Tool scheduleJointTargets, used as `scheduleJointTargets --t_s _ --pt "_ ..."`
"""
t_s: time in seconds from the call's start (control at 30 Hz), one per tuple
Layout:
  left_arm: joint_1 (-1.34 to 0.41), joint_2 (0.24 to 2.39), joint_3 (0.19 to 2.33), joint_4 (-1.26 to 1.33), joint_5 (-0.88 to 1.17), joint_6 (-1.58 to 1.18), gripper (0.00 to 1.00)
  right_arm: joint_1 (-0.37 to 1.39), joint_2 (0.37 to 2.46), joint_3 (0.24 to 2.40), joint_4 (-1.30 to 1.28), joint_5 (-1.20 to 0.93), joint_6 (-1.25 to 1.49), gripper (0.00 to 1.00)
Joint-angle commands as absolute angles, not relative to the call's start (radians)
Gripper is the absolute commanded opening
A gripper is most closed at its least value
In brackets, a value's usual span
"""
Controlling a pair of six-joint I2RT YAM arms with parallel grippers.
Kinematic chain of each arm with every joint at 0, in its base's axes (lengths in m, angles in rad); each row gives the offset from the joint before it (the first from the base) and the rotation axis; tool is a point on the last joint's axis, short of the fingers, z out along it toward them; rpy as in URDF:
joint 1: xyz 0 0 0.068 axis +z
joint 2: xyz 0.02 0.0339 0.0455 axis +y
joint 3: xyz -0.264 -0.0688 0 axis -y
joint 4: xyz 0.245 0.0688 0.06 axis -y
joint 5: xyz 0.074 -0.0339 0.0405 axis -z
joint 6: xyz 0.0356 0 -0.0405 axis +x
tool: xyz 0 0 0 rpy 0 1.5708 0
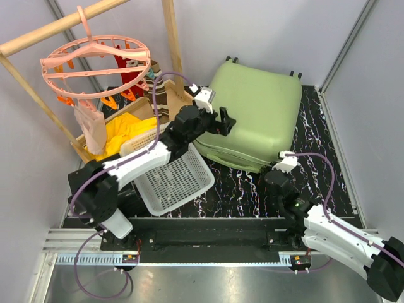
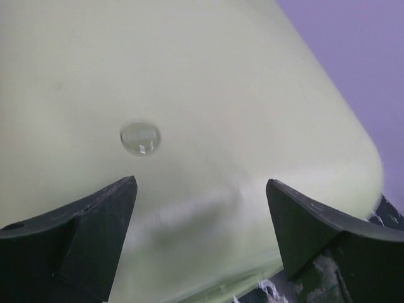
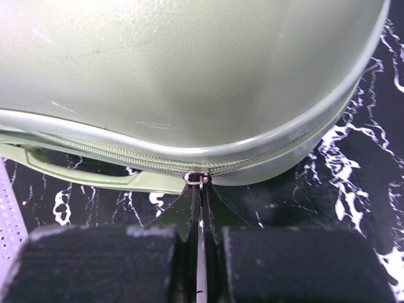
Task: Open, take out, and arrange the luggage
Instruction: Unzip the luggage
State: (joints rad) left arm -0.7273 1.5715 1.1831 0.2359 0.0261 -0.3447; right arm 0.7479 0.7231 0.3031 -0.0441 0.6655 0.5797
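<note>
The luggage [image 1: 255, 117], a large light-green hard-shell suitcase, lies closed and flat on the black marbled table [image 1: 315, 183]. My left gripper [image 1: 222, 122] is open at its left edge, and in the left wrist view the shell [image 2: 189, 95] fills the space beyond the wide-apart jaws [image 2: 199, 183]. My right gripper [image 1: 275, 173] is at the suitcase's near edge. In the right wrist view it is shut [image 3: 202, 187] on the metal zipper pull [image 3: 197, 178], where the zipper line runs under the shell [image 3: 189, 76]. A green side handle [image 3: 95, 177] lies just left of the pull.
A white perforated basket [image 1: 177, 177] stands left of the suitcase under the left arm. Behind it are a yellow cloth [image 1: 123, 129], a wooden rack [image 1: 170, 38] and a pink round clip hanger [image 1: 95, 63]. Grey walls close in the table.
</note>
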Motion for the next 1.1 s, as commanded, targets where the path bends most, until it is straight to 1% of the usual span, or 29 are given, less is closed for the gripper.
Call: scheduleJointTargets --t_s 0.0,0.1,0.2,0.33,0.43,0.47,0.57,0.73,0.87,0.93,1.07 --pt "-0.718 1.718 1.258 0.344 0.005 -0.4 0.92 0.741 0.684 0.327 -0.043 0.776 0.603 0.0" --pt "-0.694 1.764 1.232 0.321 0.005 -0.455 0.92 0.741 0.675 0.337 -0.075 0.799 0.601 0.0" --pt "-0.641 1.784 1.164 0.357 0.032 -0.527 0.92 0.739 0.647 0.336 -0.112 0.841 0.618 0.0" --pt "-0.62 1.819 1.141 0.35 0.051 -0.525 0.92 0.694 0.615 0.33 -0.13 0.83 0.61 0.0" --pt "-0.621 1.835 1.15 0.333 0.061 -0.519 0.91 0.553 0.603 0.322 -0.13 0.7 0.618 0.0" --pt "-0.62 1.841 1.154 0.328 0.06 -0.515 0.91 0.469 0.601 0.322 -0.13 0.624 0.621 0.0" --pt "-0.615 1.847 1.158 0.321 0.066 -0.511 0.92 0.391 0.612 0.331 -0.124 0.536 0.597 0.0" --pt "-0.615 1.89 1.198 0.307 0.094 -0.509 0.91 0.38 0.629 0.362 -0.12 0.545 0.563 0.0" --pt "-0.615 1.904 1.212 0.311 0.098 -0.506 0.92 0.38 0.604 0.374 -0.129 0.574 0.532 0.0" --pt "-0.614 1.888 1.209 0.318 0.097 -0.491 0.91 0.38 0.601 0.379 -0.115 0.551 0.519 0.0" --pt "-0.623 1.815 1.184 0.322 0.057 -0.453 0.92 0.38 0.659 0.387 -0.084 0.428 0.499 0.0"
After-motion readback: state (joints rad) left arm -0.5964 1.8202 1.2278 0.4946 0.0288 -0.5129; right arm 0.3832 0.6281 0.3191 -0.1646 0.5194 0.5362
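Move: The right hand already has the zipper pull between its fingers. The luggage's right front corner lies about 8 cm to its right and 5 cm ahead, the side handle's middle some 10 cm to its left and 2 cm ahead. The open left hand hovers over the luggage, whose middle is about 10 cm ahead, 9 cm right and 15 cm below; the round knob is 6 cm ahead, 1 cm right, 4 cm below, and the pull 11 cm back, 13 cm right, 15 cm below. Rightward along the luggage's front side the right hand draws the still-pinched zipper pull about 8 cm, slowly at first, then in a quick tug, turning clockwise by some 10 degrees. The left hand, fingers kept wide, goes forward over the luggage, veering right and then back left, and sinks about 4 cm to the left edge beside the knob, where its fingertips seem to bear on the shell. ##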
